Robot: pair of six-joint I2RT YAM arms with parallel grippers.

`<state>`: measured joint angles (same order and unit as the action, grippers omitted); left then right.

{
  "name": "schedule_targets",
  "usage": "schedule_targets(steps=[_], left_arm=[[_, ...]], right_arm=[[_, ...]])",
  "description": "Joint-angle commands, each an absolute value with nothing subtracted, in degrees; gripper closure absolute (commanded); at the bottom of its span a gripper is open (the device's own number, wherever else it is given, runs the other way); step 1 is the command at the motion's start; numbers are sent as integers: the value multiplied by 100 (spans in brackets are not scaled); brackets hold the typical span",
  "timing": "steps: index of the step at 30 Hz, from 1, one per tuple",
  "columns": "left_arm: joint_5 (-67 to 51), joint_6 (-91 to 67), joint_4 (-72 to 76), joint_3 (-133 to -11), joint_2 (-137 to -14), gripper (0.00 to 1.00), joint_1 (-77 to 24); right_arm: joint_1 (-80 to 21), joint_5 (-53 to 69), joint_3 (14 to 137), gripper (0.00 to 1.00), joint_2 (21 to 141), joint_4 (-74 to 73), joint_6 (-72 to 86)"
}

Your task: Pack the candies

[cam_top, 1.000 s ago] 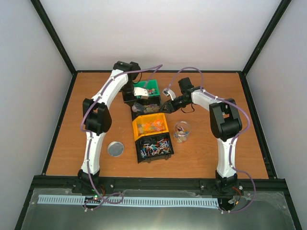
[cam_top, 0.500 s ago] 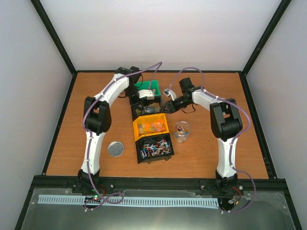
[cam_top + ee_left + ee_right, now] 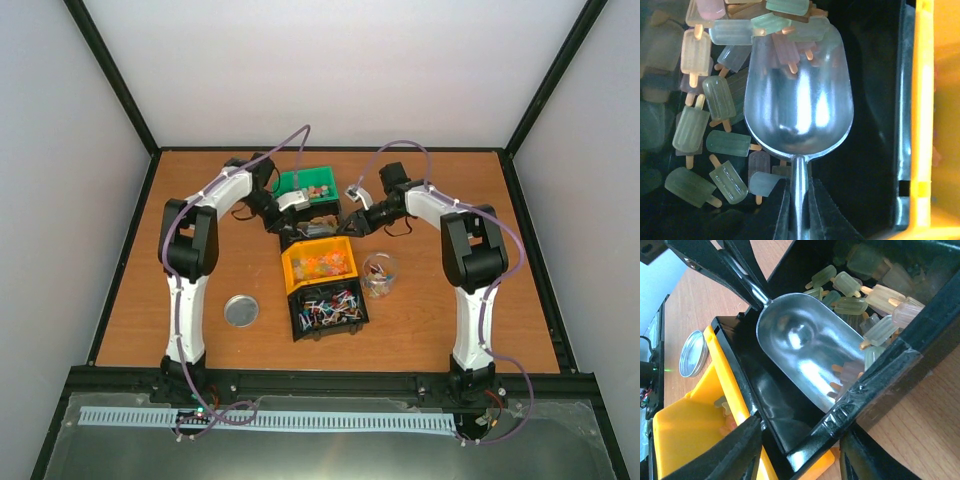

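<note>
The candies [image 3: 720,97] here are pale popsicle-shaped sweets on little sticks, piled in one end of a black bin [image 3: 902,100]. My left gripper [image 3: 799,185] is shut on the handle of a silver scoop [image 3: 797,100]. The scoop's bowl lies inside that bin with its front lip against the pile. From the right wrist, the scoop [image 3: 805,350] and candies [image 3: 850,305] show inside the bin [image 3: 880,385]. My right gripper [image 3: 800,435] straddles the bin's near corner, one finger on each side of the wall. From above, both grippers, left [image 3: 295,205] and right [image 3: 347,222], meet at this bin [image 3: 305,232].
A green bin [image 3: 290,180] stands behind the black one. A yellow bin [image 3: 287,268] of orange sweets and another black bin [image 3: 297,322] of red-blue-white ones stand in front. A clear jar [image 3: 379,275] sits to the right, a round silver lid [image 3: 241,310] to the left.
My left arm dipped and turned, lowering the scoop in the black bin. The row of bins shifted slightly right. The right gripper stayed at the bin's corner.
</note>
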<state>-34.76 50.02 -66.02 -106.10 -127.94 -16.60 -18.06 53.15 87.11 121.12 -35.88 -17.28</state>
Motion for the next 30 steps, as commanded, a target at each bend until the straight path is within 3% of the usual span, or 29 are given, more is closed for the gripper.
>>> schedule_targets(steps=[1,8,17,30], left_arm=[[-4354,4922,-5056,-10011,-12372,99,-1583],[-4657,4724,-4325,-9499,-12078,99,-1437],[-4787,5080,-4516,-9376,-11916,99,-1200],[-4971,5632,-4346,-8658,-11453,99,-886]], right_arm=[[-1749,5583,8594,54,11892,-3750,-2029],[-1650,5778,8628,40,11747,-3842,-2137],[-1622,5693,8711,19,11765,-4030,-2185],[-1439,5768,8701,13,11574,-4064,-2227]])
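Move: My left hand holds the scoop with its blade down in the popsicle tray; the popsicle candies lie about 8 cm right of it, 2 cm ahead and 4 cm below. The yellow bin sits some 8 cm right and 8 cm back, the green bin 5 cm right and 9 cm ahead. From my right hand, whose fingers straddle the tray's right-hand rim, the candies are about 6 cm left, 1 cm ahead and 6 cm down; the jar is 8 cm right and 11 cm back. I dip the scoop a touch with my left hand, ease about 2 cm forward, then raise it some 3 cm and draw it left, tipping the blade up by 15 to 20 degrees out of the popsicle candies, grip kept shut. Meanwhile my right fingers spread wide, freeing the tray's rim, and back off about 2 cm right and 2 cm up. ##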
